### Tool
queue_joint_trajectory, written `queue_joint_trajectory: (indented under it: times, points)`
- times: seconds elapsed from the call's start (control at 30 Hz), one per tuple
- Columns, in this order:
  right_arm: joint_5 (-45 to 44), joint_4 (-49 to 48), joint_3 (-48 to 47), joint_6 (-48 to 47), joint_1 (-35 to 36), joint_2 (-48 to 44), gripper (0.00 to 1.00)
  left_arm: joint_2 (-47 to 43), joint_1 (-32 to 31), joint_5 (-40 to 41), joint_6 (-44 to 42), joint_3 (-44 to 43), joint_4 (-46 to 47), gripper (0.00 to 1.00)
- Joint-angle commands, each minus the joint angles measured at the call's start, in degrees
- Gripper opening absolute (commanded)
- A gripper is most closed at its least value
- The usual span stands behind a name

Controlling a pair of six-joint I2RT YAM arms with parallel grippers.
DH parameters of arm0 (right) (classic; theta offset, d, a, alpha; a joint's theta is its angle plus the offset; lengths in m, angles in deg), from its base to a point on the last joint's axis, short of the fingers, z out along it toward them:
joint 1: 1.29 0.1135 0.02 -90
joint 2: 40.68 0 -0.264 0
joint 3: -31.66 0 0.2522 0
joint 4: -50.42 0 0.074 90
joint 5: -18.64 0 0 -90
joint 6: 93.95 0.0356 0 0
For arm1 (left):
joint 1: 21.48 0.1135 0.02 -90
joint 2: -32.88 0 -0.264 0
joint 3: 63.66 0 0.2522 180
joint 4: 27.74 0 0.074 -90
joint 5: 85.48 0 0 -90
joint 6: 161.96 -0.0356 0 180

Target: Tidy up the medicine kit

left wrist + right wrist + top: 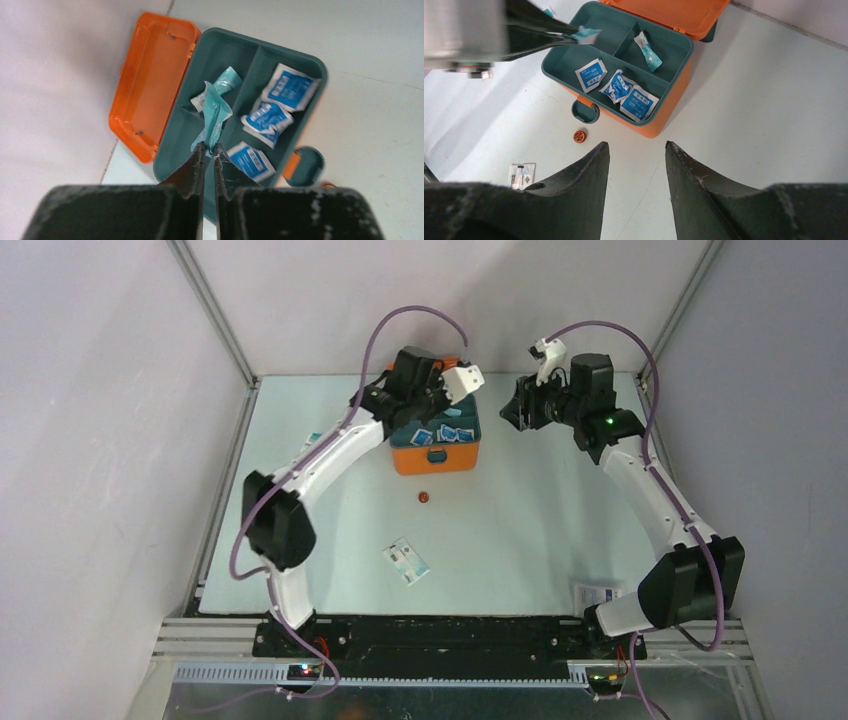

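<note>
The medicine kit (434, 458) stands open at the back of the table, its orange lid (150, 85) folded back and a dark teal tray (210, 50) sitting in it. Three blue sachets (267, 120) lie in the tray's long compartment, and a teal packet (648, 47) lies in a smaller one. My left gripper (210, 150) hangs over the tray, shut on another teal packet (216, 112) that dangles from its tips. To the right of the kit and apart from it, my right gripper (636, 145) is open with nothing between its fingers.
A small red round cap (423, 497) lies in front of the kit. A flat white packet (406, 562) lies mid-table, and another (598, 592) sits by the right arm's base. The kit's teal latch (307, 167) hangs down at its front. Enclosure walls stand close behind and at the sides.
</note>
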Motion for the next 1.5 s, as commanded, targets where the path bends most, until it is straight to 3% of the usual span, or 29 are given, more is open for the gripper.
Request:
queue_joint_trajectory:
  times: [0.0, 0.3, 0.37, 0.4, 0.47, 0.6, 0.7, 0.87, 1.0, 1.2, 1.47]
  points:
    - [0.25, -2.68, 1.15, 0.45, -0.78, -3.16, 0.5, 7.66, -0.17, 3.49, -2.81, -8.16, -0.16, 0.07]
    - [0.7, -3.37, 1.99, 0.97, -2.03, -4.16, 0.5, 17.12, -0.14, 6.54, -4.83, -17.02, -0.14, 0.09]
    - [0.89, -3.36, 2.09, 1.03, -2.25, -4.26, 0.5, 18.44, -0.18, 7.63, -4.46, -18.23, -0.2, 0.19]
    - [0.93, -3.39, 2.15, 1.03, -2.33, -4.4, 0.5, 18.9, -0.21, 8.02, -4.06, -18.61, -0.17, 0.31]
    - [1.15, -3.38, 2.34, 1.09, -2.54, -4.53, 0.5, 18.5, -0.21, 9.0, -2.96, -18.7, -0.18, 0.43]
    - [1.74, -3.89, 2.66, 1.62, -3.02, -4.45, 0.5, 14.67, -0.19, 9.53, -2.73, -16.11, -0.19, 0.48]
    - [2.08, -4.31, 2.79, 1.9, -3.2, -4.17, 0.5, 9.27, 0.15, 10.26, -1.49, -11.12, -0.18, 0.5]
    - [2.71, -4.45, 2.93, 2.35, -3.55, -3.83, 0.5, -3.86, 0.52, -4.11, 0.05, 5.19, -0.26, 0.52]
    - [3.32, -5.01, 3.21, 2.96, -3.62, -3.34, 0.5, -11.13, 0.22, -7.81, 6.78, 16.46, -0.21, 0.53]
    - [3.73, -5.56, 3.35, 3.13, -3.65, -2.61, 0.5, -14.76, 0.32, -3.2, 27.44, 30.75, 5.85, 0.52]
    - [3.89, -5.6, 3.81, 3.09, -3.65, -3.08, 0.5, -11.25, -0.01, 2.21, 41.32, 37.22, 15.35, 0.57]
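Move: The left hand holds a teal packet over the kit's tray; the rear right compartment it goes to is about 6 cm ahead, 3 cm right and 12 cm below. A teal tube lies there already, 7 cm ahead and 1 cm right of the hand; the blue packets are 1 cm ahead, 1 cm right, and the red cap 10 cm back, 5 cm left, 23 cm below. From the right hand the compartment is some 10 cm ahead, 10 cm left. Left hand reaches forward-down, lets go of the packet, then swings back 18 cm and down towards the red cap. ##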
